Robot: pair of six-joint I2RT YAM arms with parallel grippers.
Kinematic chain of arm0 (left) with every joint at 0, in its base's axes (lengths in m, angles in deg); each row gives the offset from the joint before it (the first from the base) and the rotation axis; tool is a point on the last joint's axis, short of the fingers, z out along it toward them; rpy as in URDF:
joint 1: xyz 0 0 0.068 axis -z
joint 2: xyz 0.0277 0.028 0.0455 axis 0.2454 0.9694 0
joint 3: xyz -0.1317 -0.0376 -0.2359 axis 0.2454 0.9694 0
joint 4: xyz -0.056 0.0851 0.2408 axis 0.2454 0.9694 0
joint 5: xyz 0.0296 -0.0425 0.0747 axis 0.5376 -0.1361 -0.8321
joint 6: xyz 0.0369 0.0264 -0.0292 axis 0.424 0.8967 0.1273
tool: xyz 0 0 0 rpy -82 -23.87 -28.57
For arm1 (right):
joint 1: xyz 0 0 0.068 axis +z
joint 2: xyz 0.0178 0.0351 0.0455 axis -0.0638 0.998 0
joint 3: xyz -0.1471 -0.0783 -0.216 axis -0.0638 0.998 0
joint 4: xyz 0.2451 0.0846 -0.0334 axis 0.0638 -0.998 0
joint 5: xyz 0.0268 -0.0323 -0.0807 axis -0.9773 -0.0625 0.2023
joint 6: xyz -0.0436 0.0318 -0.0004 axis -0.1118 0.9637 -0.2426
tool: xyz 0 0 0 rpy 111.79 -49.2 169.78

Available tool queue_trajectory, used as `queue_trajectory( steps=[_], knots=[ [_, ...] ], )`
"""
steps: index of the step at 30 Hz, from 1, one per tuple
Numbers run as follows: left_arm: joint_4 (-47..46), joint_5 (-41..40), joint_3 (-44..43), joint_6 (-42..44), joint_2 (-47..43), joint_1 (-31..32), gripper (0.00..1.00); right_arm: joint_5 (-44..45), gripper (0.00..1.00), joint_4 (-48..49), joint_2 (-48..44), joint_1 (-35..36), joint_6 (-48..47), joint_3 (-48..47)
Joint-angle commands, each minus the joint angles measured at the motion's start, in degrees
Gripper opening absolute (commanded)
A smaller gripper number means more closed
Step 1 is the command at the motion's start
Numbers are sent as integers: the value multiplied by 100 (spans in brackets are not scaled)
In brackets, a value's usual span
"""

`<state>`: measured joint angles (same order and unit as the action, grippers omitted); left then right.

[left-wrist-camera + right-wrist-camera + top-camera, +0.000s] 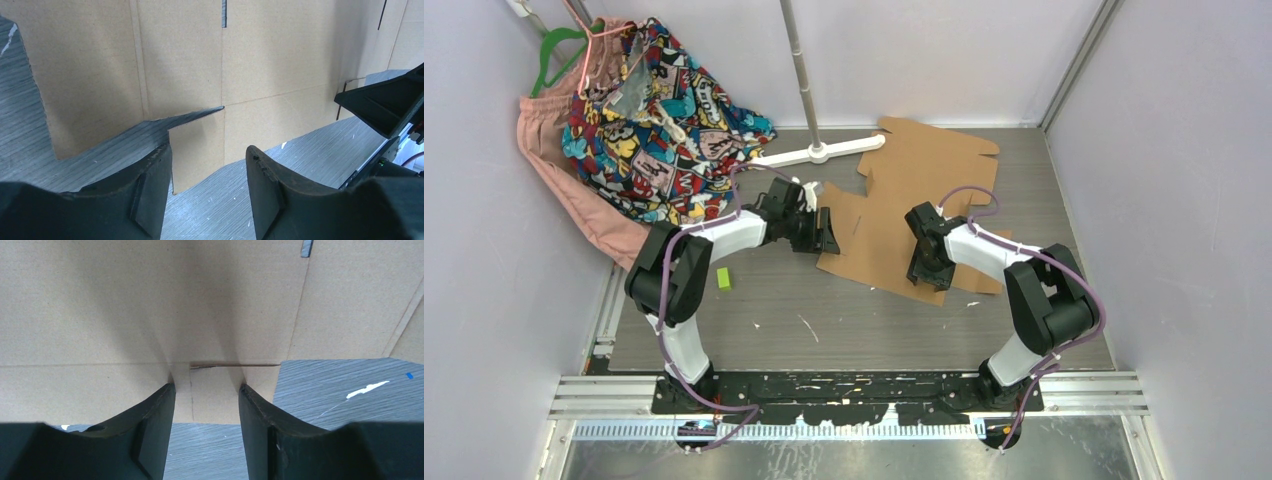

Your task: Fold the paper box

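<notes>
The paper box [904, 195] is a brown die-cut cardboard sheet lying flat and unfolded on the grey table. My left gripper [826, 236] is at its left edge, open. In the left wrist view a small cardboard tab [197, 150] lies on the table ahead of the left gripper [209, 167], with nothing between its fingers. My right gripper [929, 272] is low over the sheet's near edge. In the right wrist view the right gripper [207, 400] is open, its tips on or just above the cardboard [150, 305] beside a slit, gripping nothing.
A white stand with an upright pole [819, 150] rests against the sheet's far left corner. A colourful garment [659, 120] and a pink one [574, 190] hang at the back left. A small green block [723, 279] lies near the left arm. Walls close in on both sides.
</notes>
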<state>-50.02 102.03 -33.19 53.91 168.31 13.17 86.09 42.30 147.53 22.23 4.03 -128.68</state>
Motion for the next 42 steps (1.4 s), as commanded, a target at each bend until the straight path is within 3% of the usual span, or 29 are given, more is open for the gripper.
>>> queue_trajectory(
  steps=[1, 32, 35, 39, 40, 42],
  knots=[
    [-482, 794, -209, -362, -170, 418, 56, -675, 54, 1236, 457, 162, 257, 346],
    [-453, 540, -645, -598, -245, 1270, 56, -755, 54, 1392, 439, 169, 247, 467],
    [245, 178, -851, -258, -468, 1115, 63, -770, 54, 1406, 443, 163, 251, 470],
    [321, -44, -632, -209, -765, 710, 81, -754, 54, 1392, 412, 166, 237, 470],
    [407, -57, -609, -172, -769, 611, 93, -755, 54, 1396, 413, 170, 239, 474],
    [441, -50, -488, -174, -803, 347, 98, -772, 54, 1413, 426, 171, 235, 486]
  ],
)
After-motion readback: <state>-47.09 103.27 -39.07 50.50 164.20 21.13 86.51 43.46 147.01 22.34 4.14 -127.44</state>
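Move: The left hand's half-open fingers are around the box's near-left corner tab, its middle about 3 cm back, 1 cm right and 3 cm below. The left side flap lies some 6 cm ahead, 3 cm right; a raised tab stands about 13 cm ahead, 9 cm right. For the right hand, the near-right tab is just below, 1 cm back and 2 cm right; the left tab lies about 5 cm ahead, 21 cm left. Left hand leaves the left tab some 10 cm rightward, back and up, half returns, opening; right hand stays put. ##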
